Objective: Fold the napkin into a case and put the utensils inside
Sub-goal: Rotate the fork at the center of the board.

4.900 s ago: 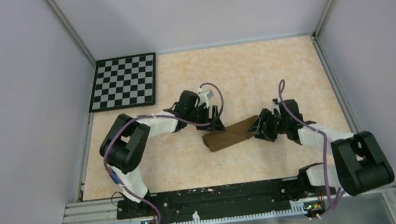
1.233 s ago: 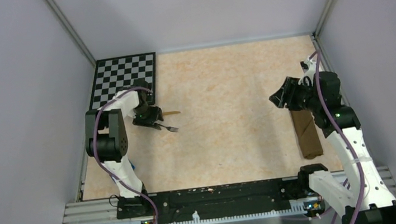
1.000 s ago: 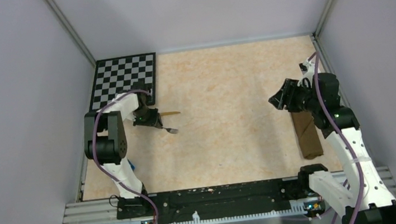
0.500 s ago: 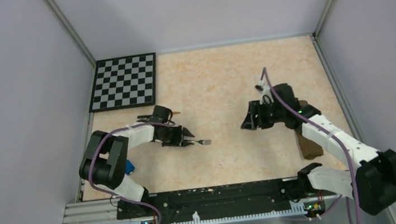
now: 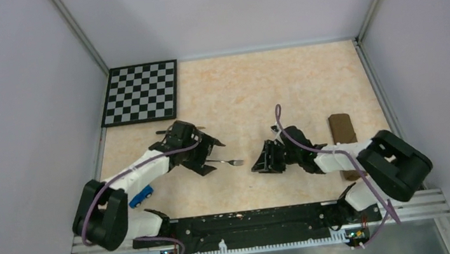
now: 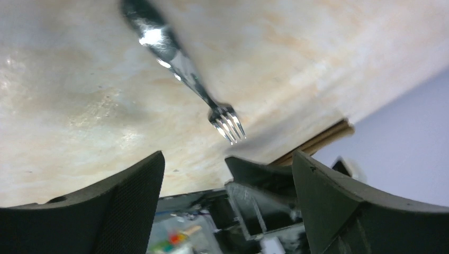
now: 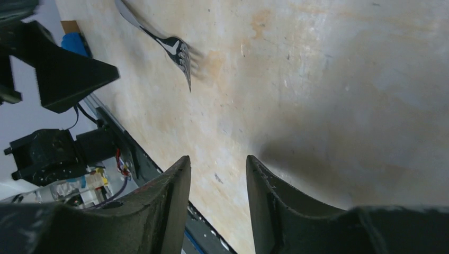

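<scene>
The grey metal fork (image 5: 231, 162) lies flat on the table between my two grippers, tines toward the right. It also shows in the left wrist view as the fork (image 6: 182, 66) and in the right wrist view as the fork (image 7: 172, 46). My left gripper (image 5: 212, 156) stands wide open just left of its handle, holding nothing. My right gripper (image 5: 260, 163) faces the tines a little to their right, jaws partly apart and empty. The dark brown case (image 5: 342, 129) lies at the right, partly under the right arm. The knife's dark handle (image 5: 160, 133) and brown tip peek out behind the left arm.
A small blue toy car (image 5: 141, 194) sits near the left arm's base. The checkerboard (image 5: 140, 92) lies at the back left. The black base rail (image 5: 246, 220) runs along the near edge, and grey walls close in both sides.
My left gripper carried the fork to the table's middle and opened, leaving it on the surface. My right arm swung left from the case toward the fork, its jaws narrowing.
</scene>
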Controlling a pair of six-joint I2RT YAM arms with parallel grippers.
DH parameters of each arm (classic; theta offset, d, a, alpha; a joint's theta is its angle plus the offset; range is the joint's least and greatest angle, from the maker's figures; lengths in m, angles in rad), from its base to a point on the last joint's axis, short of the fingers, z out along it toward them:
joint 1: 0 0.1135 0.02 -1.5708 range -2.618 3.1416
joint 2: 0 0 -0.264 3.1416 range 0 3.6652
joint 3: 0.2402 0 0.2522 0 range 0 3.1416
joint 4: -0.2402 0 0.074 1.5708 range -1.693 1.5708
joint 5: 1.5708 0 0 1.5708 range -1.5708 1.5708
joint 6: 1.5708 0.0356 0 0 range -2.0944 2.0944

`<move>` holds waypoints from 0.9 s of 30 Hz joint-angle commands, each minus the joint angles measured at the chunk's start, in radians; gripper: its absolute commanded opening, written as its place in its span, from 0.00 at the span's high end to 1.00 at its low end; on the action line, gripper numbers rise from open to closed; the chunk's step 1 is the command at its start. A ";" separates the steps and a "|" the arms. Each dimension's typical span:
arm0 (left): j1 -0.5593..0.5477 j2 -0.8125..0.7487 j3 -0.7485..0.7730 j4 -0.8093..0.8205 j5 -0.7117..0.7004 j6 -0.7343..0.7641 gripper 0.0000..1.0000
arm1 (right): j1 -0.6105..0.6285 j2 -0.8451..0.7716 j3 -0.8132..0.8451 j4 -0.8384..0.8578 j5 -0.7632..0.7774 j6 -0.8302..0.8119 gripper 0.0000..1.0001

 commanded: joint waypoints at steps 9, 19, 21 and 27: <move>0.014 -0.021 0.078 0.164 -0.074 1.170 0.09 | 0.051 0.408 0.204 0.296 -0.020 0.095 0.78; 0.010 0.285 0.212 0.200 0.038 1.205 0.26 | -0.116 0.557 0.438 0.044 -0.153 -0.111 0.85; 0.008 0.280 0.134 0.264 0.090 1.167 0.27 | -0.152 0.590 0.520 -0.032 -0.169 -0.170 0.85; -0.047 0.207 -0.089 0.451 0.238 1.027 0.31 | -0.180 0.656 0.819 -0.352 -0.127 -0.348 0.86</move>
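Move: The fork lies crosswise, tines to the right. Its middle is about 2 cm to the right of my left hand, 1 cm nearer my base and some 5 cm below. From my right hand it is roughly 14 cm to the left, 4 cm farther out and 3 cm lower. The knife sits about 12 cm ahead and 12 cm left of my left hand; the folded napkin is some 35 cm right and 4 cm ahead of my right. I spin my left wrist some 70 degrees clockwise, mostly about the fingers' own line, lifting slightly as I carry it about 7 cm forward to the fork's far side, then sink about 5 cm and ease back 3 cm, fingers narrowing by a quarter. My right hand, low, slides left to pass close by the tines, then runs forward, 16 cm farther out in all, nearly shutting on nothing. ##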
